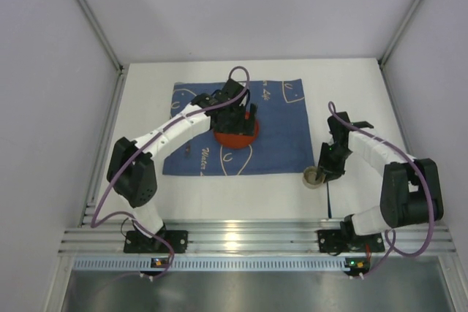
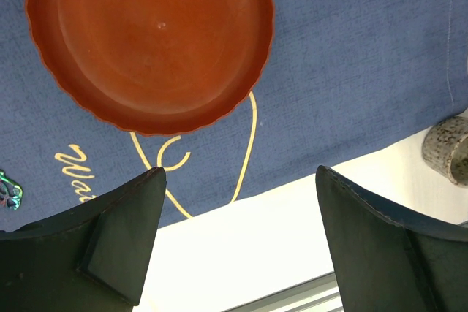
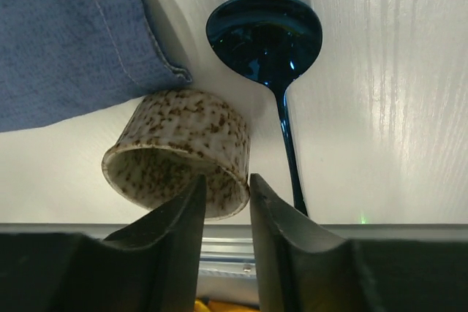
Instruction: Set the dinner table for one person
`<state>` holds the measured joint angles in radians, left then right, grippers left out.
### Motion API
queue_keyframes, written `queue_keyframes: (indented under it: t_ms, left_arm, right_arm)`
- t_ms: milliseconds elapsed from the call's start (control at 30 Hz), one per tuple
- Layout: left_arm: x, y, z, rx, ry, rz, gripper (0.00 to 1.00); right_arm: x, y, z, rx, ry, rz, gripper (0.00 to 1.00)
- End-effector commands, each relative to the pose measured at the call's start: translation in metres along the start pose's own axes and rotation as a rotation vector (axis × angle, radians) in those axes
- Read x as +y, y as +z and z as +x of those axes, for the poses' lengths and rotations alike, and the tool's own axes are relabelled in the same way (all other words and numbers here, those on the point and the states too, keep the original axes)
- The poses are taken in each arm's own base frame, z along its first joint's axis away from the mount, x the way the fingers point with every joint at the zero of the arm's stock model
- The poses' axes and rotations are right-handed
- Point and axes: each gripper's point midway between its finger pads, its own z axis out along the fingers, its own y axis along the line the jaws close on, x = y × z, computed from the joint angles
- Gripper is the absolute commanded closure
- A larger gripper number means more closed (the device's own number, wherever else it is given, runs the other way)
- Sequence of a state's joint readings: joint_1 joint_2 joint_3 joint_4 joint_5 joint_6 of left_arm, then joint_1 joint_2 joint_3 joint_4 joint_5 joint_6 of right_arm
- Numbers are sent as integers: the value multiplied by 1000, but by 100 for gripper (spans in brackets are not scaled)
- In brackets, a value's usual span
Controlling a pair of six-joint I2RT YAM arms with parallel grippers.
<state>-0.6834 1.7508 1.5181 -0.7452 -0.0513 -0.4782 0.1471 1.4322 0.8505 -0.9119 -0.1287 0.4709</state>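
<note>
A speckled cup (image 3: 183,137) stands on the white dinner table (image 1: 146,115), just off the blue cloth's (image 1: 285,129) near right corner. My right gripper (image 3: 227,177) straddles the cup's right wall, one finger inside and one outside, still closing on it. A dark blue spoon (image 3: 267,34) lies on the table right beside the cup. On the cloth sits a red fluted plate (image 2: 153,42). My left gripper (image 2: 241,169) hovers open and holds nothing, above the plate. From above, the cup (image 1: 314,176) sits under my right gripper (image 1: 325,162).
A ribbed aluminium rail (image 1: 234,239) runs along the table's near edge, with both arm bases on it. A small shiny iridescent item (image 2: 6,191) lies on the cloth left of the plate. Walls close in the table on the left, right and far sides.
</note>
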Motion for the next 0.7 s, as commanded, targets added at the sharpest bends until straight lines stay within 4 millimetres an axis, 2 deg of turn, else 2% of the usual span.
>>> queue_keyframes:
  t_ms: [0, 167, 200, 267, 400, 433, 500, 533, 600, 633, 667]
  left_arm:
    - [-1, -22, -12, -78, -10, 6, 12]
    - [4, -24, -12, -82, 6, -14, 12]
    - [4, -25, -13, -85, 9, -13, 12]
    - [3, -24, -14, -85, 14, -13, 12]
    - [0, -32, -26, -112, 22, -11, 12]
    - [1, -32, -28, -117, 22, -16, 12]
    - [0, -36, -34, -130, 32, -17, 11]
    - [2, -37, -34, -127, 37, -24, 11]
    - [2, -41, -38, -138, 38, -27, 11]
    - [4, -43, -39, -137, 37, -32, 11]
    - [6, -45, -40, -140, 37, -36, 11]
  right_arm:
    - [-2, 7, -16, -43, -2, 15, 71]
    - [-4, 7, -21, -51, -19, 34, 86]
    - [-3, 5, -21, -53, -21, 30, 93]
    - [1, -3, -24, -60, -25, 21, 100]
    - [16, -44, -43, -149, -46, -21, 100]
    - [23, -60, -53, -181, -56, -34, 100]
    - [32, -71, -63, -190, -60, -51, 100]
    - [42, -85, -75, -221, -68, -77, 100]
    - [54, -83, -88, -203, -70, -96, 100]
    - [68, -95, -105, -241, -80, -123, 100]
    - [76, -97, -113, -246, -86, -130, 100]
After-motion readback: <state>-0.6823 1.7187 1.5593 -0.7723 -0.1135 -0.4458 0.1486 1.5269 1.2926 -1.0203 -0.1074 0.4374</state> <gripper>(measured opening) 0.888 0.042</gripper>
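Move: The cup sits just left of the right hand, its middle about 3 cm to that side, level fore and aft and some 2 cm lower, with its right rim between the half-open fingers. The spoon's bowl lies some 3 cm ahead of the right hand, 1 cm to its right and 4 cm down; the plate is about 12 cm ahead and 23 cm left. From the left hand, the cup is roughly 13 cm back, 17 cm right and 13 cm below. The right hand sinks the last centimetre while its half-open fingers close on the right wall of the cup, one inside the rim and one outside, then it lifts the pinched cup and carries it forward, away from the spoon and over the mat's right edge, ending some 10 cm up and 10 cm farther out with the fingers swung forward about 15 degrees. The left hand, still wide open and empty near the plate, eases up about 2.5 cm. ##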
